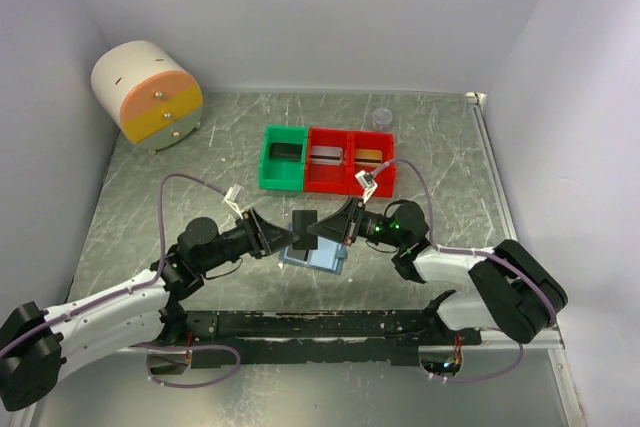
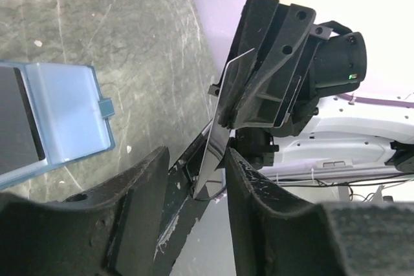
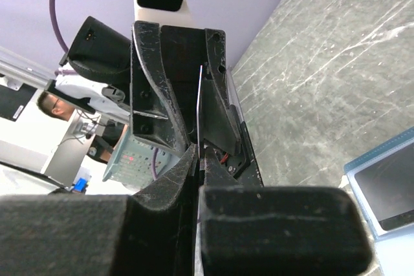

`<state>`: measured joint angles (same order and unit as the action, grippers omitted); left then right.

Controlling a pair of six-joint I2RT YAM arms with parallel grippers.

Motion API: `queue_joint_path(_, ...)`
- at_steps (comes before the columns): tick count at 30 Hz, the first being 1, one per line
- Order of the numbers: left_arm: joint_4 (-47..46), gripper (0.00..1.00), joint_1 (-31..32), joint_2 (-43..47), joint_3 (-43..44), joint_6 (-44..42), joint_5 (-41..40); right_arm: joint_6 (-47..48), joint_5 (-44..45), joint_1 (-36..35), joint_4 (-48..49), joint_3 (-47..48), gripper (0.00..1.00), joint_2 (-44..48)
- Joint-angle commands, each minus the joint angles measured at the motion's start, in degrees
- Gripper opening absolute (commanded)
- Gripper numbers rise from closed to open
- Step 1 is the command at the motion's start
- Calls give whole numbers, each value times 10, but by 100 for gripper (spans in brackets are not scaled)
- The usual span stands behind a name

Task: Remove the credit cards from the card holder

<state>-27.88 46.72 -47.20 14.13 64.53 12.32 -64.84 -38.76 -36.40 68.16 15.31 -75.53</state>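
The blue-grey card holder (image 1: pixel 315 256) lies open on the table between the two arms, with a dark card (image 2: pixel 16 121) still in its pocket. Above it my right gripper (image 1: pixel 337 226) is shut on the edge of a dark credit card (image 1: pixel 304 223), held upright. The right wrist view shows that card (image 3: pixel 199 111) edge-on, pinched between my right gripper (image 3: pixel 199 154) jaws. My left gripper (image 2: pixel 197 159) is open, its fingers standing either side of the same card (image 2: pixel 218 130) with a gap. The card holder (image 3: pixel 388 185) shows at the right of the right wrist view.
A green bin (image 1: pixel 283 159) and two red bins (image 1: pixel 338 173) stand behind, each with a card-like item inside. A round cream and orange drawer unit (image 1: pixel 147 92) sits at the back left. A small clear cap (image 1: pixel 381 118) lies near the back wall.
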Motion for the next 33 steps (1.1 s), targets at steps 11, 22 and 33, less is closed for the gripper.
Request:
queue_joint_path(11,410,93,3,17,164,-171,-148,147,108,-1,-301,44,0,119)
queue_joint_path(22,662,100,-113,-112,410,-332,-255,336,284,-6,-525,183,0,110)
queue_joint_path(33,613,98,-339,-43,347,-382,-233,558,417,-73,-628,370,0,-27)
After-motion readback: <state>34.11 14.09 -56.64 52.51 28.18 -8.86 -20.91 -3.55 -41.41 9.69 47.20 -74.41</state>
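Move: The right hand holds the black card over the card holder, which lies about 14 cm below and 3 cm ahead of it. The green box is roughly 25 cm ahead of that hand, 7 cm to its left and 12 cm lower; the red box beside it is also about 25 cm ahead, but 9 cm to the hand's right. From the already part-open left hand, the green box is some 26 cm ahead, with next to no sideways offset, and 11 cm lower. Still pinching the black card, the right hand carries it about 13 cm forward, nearly level, from over the card holder towards the green box, its fingers tipping down and swinging clockwise from left towards forward. The left hand spreads fully and clears the card, going about 20 cm left and 13 cm forward while its fingers turn to point steeply down. ##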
